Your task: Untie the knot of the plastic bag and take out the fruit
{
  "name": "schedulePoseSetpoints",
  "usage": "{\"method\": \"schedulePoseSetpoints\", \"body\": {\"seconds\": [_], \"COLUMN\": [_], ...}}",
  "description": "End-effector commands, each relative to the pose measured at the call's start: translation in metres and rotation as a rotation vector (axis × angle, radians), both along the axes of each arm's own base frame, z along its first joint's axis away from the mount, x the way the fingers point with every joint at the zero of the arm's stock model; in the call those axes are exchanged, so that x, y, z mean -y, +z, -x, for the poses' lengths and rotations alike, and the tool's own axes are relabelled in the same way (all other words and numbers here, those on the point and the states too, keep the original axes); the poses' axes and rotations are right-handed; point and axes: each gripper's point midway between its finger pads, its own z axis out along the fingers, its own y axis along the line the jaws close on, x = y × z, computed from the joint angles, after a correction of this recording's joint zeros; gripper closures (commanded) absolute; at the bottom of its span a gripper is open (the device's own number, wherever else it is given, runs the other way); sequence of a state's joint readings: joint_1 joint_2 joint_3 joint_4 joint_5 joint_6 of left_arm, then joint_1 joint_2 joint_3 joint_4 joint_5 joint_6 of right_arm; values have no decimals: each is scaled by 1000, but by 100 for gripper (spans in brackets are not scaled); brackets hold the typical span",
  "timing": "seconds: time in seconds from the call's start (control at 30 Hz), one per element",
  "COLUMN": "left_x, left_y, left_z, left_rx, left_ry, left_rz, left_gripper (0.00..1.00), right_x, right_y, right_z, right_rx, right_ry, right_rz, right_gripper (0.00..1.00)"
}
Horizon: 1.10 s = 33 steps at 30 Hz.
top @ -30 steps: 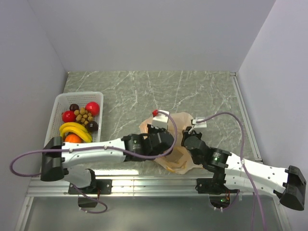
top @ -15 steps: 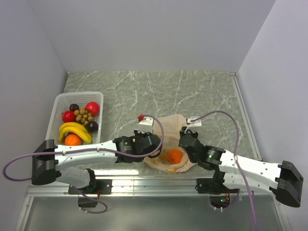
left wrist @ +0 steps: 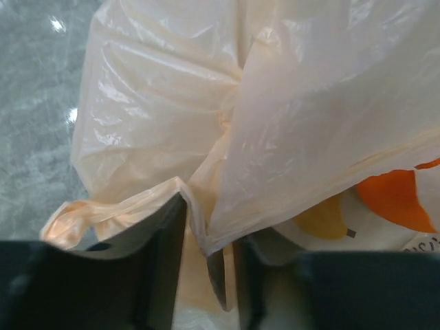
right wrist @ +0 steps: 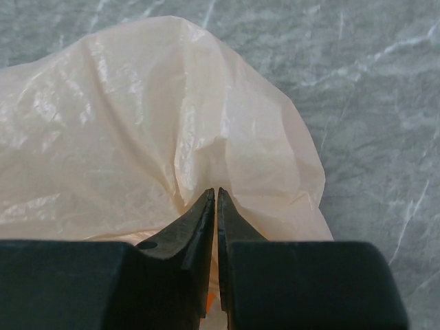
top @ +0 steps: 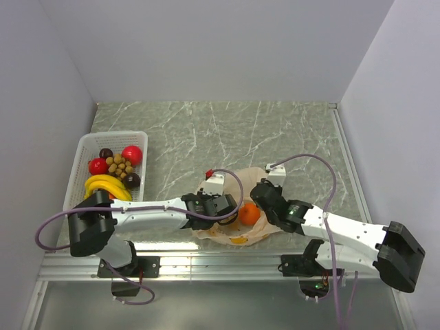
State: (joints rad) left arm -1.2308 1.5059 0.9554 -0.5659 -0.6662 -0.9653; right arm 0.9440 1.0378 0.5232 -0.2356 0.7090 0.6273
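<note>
The pale peach plastic bag lies crumpled near the table's front edge, between my two arms. One orange shows bare in its opened top. No knot is visible in any view. My left gripper sits at the bag's left side. Its jaws stand apart, and a loose fold of the bag hangs in the gap. An orange patch shows through the film at the right. My right gripper is pressed into the bag's right side, and its jaws pinch the puckered film.
A white basket stands at the left. It holds two red fruit, a tan cluster, bananas, an orange and dark round fruit. The table's front edge runs just below the bag. Grey walls close in the sides.
The orange was covered a second ago and now lies exposed. My left gripper has opened and moved down. My right gripper has moved down.
</note>
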Motion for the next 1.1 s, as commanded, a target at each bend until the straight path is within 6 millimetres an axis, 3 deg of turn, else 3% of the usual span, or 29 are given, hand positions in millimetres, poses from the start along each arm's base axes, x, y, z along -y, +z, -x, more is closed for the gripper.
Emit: {"method": "schedulePoseSetpoints", "body": {"seconds": [0.0, 0.03, 0.07, 0.2, 0.37, 0.5, 0.6, 0.67, 0.77, 0.9, 0.97, 1.0, 1.07], "left_x": [12, 15, 20, 29, 37, 25, 17, 24, 42, 82, 93, 100, 107], "left_y": [11, 17, 23, 60, 112, 168, 196, 200, 187, 136, 125, 109, 103], "left_z": [1, 0, -2, 0, 14, 23, 28, 34, 40, 45, 44, 42, 39], "left_rx": [-2, 9, 24, 82, 175, 273, 330, 337, 296, 186, 157, 136, 127], "left_ry": [-8, -25, -35, -99, -225, -253, -285, -347, -425, -483, -472, -466, -452], "left_rz": [66, 80, 110, 219, 329, 487, 594, 617, 581, 490, 482, 451, 438], "left_gripper": [60, 54, 39, 16, 11, 13, 12, 14, 15, 14, 14, 14, 13], "right_x": [-4, -3, -3, -7, -14, -12, -11, -11, -14, -16, -14, -14, -11], "right_y": [-6, -9, -11, -23, -30, -29, -30, -30, -31, -31, -32, -29, -30], "right_z": [-2, -4, -5, -7, -5, -6, -6, -6, -6, -5, -4, -5, -3], "right_rx": [-49, -59, -66, -109, -138, -132, -133, -135, -137, -135, -141, -132, -134], "right_ry": [-15, -24, -24, -5, 17, 8, -1, -1, 6, 12, 8, 6, 2], "right_rz": [-58, -57, -56, -43, -53, -56, -56, -63, -79, -117, -131, -144, -154], "right_gripper": [88, 88, 88, 89, 90, 90, 90, 90, 90, 90, 90, 90, 90]}}
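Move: The orange is inside the bag, roughly 12 cm to the left gripper's right, 5 cm back and 4 cm lower. The left fingertips are at the bag's left rim, and the middle of the bag is about 9 cm to their right, 4 cm back and 4 cm lower. From the right gripper, which has the bag's far right rim, the orange lies some 10 cm back, 4 cm to the left and 6 cm lower. Open the left gripper wide to let go of the bag's left rim and lift it about 20 cm clear. Then swing it right and plunge back some 12 cm towards the orange in the bag's mouth, drawing slightly back and turning about 25 degrees clockwise. Meanwhile lower the right gripper about 4 cm, tipping it down, and keep its fingers nearly shut on the bag. ##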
